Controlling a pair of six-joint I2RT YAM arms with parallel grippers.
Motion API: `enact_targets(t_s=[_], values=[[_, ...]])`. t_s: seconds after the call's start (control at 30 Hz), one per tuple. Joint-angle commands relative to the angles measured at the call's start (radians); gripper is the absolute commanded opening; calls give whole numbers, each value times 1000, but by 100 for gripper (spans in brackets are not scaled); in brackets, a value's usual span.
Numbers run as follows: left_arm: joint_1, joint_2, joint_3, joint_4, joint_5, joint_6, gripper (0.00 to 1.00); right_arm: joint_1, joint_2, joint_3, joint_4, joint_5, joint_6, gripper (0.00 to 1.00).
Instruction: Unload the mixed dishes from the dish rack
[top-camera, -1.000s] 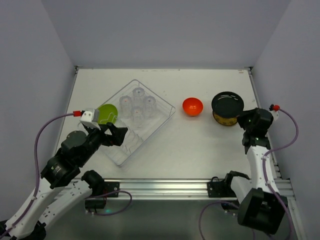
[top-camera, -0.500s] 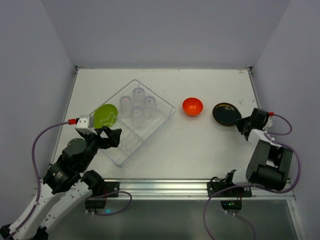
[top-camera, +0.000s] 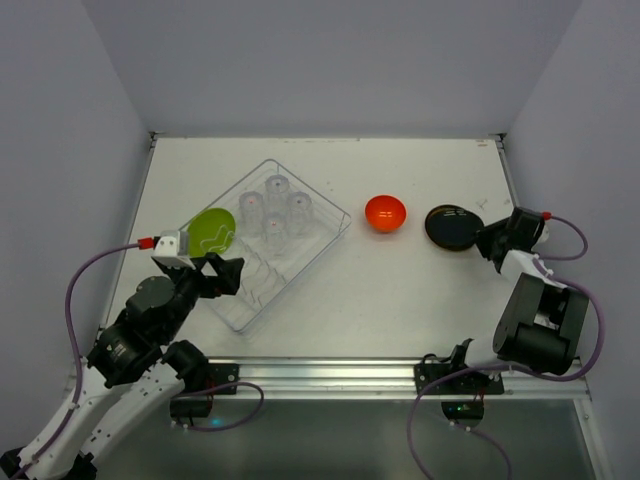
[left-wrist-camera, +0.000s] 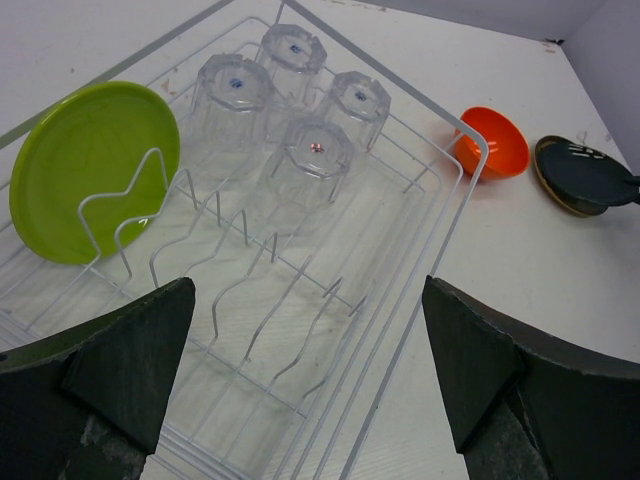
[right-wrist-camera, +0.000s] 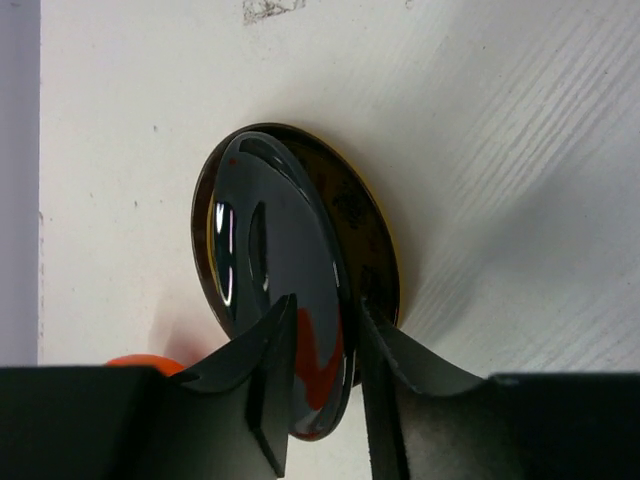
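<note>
The dish rack (top-camera: 330, 215) lies slantwise at the table's left. In it a lime-green plate (top-camera: 212, 229) stands on edge at the near-left end, with several clear tumblers (top-camera: 272, 208) upside down at the far end. My left gripper (top-camera: 212, 275) hovers wide open over the rack's bare near end (left-wrist-camera: 450, 200), holding nothing; the green plate (left-wrist-camera: 85, 165) and tumblers (left-wrist-camera: 300, 110) lie ahead of it. The orange-red bowl (top-camera: 385, 212) sits on the table right of the rack. My right gripper (right-wrist-camera: 325, 305) straddles the rim of a glossy dark dish (right-wrist-camera: 270, 230) resting on another dark, gold-rimmed dish, its jaws slightly apart.
The dark dish (top-camera: 452, 226) lies near the table's right edge, just right of the orange bowl (left-wrist-camera: 492, 142). Walls close the table on the left, back and right. Bare tabletop (top-camera: 400, 290) stretches between the rack and the right arm.
The right arm has lowered the dark dish from a raised hold onto the other dark dish, and its jaws have loosened on the rim. The left gripper drew back slightly toward the near left.
</note>
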Motion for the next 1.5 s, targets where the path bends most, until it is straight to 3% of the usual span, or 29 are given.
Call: enact_targets(t_s=[0.0,0.13,0.17,0.23,0.27,0.4,0.53,0.67,0.73,0.83,0.93,1.1,1.17,1.2,1.3,1.47], values=[[4,14,-3,53,-6,3,100,-4,11,44,5,-36,-32,35],[4,26,-3,53,-6,2,100,-4,8,55,-9,-72,-45,57],[4,31,-3,55,-8,2,100,-4,2,55,-11,-71,-43,67],[4,57,0,53,-22,-3,100,-4,-6,64,-11,-75,-49,73],[4,68,3,49,-29,-6,100,-4,-6,72,-29,-89,-51,83],[4,146,-4,55,-117,-38,100,-1,-24,92,-47,-144,-69,98],[4,282,52,-28,-284,-147,100,22,-139,70,-124,-123,-129,99],[4,397,126,-94,-387,-176,100,179,-358,44,-187,-76,-222,99],[4,465,173,-76,-372,-33,100,306,-489,36,-212,-45,-287,99],[4,561,241,-74,-364,138,100,375,-585,42,-248,-118,-336,99],[6,655,275,-51,-396,273,100,381,-647,29,-271,-184,-357,99],[12,785,305,10,-420,533,100,381,-776,-100,-173,-209,-339,99],[62,806,328,73,-349,636,100,381,-809,-120,-152,-230,-335,99],[93,827,338,93,-242,658,100,381,-814,-134,-144,-235,-330,99],[232,887,393,96,-111,686,100,381,-814,-137,-141,-255,-325,99],[295,980,417,75,-123,778,97,381,-825,-135,-147,-264,-315,99]])
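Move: The black plate's middle lies about 9 cm to the right hand's left and 2 cm ahead, nearly level, on top of the brown plate, its rim between the part-open fingers; the orange bowl is roughly 32 cm left and 7 cm ahead. The green plate, upright in the rack, stands some 16 cm ahead of the empty left hand, 3 cm left and 14 cm below. From that hand the nearest glasses are about 24 cm ahead, 10 cm right, and 15 cm ahead, 18 cm right, both some 15 cm lower. The black plate is let go: the right fingers spread wide at its rim, then that hand swings about 17 cm left, up some 14 cm after a slightly higher peak, and back 9 cm, turning counter-clockwise and tipping up. Towards the green plate, the wide-open left hand reaches forward 14 cm, also left and down, rolling its left side up some 50 degrees and tipping its fingers downward, without touching it. ##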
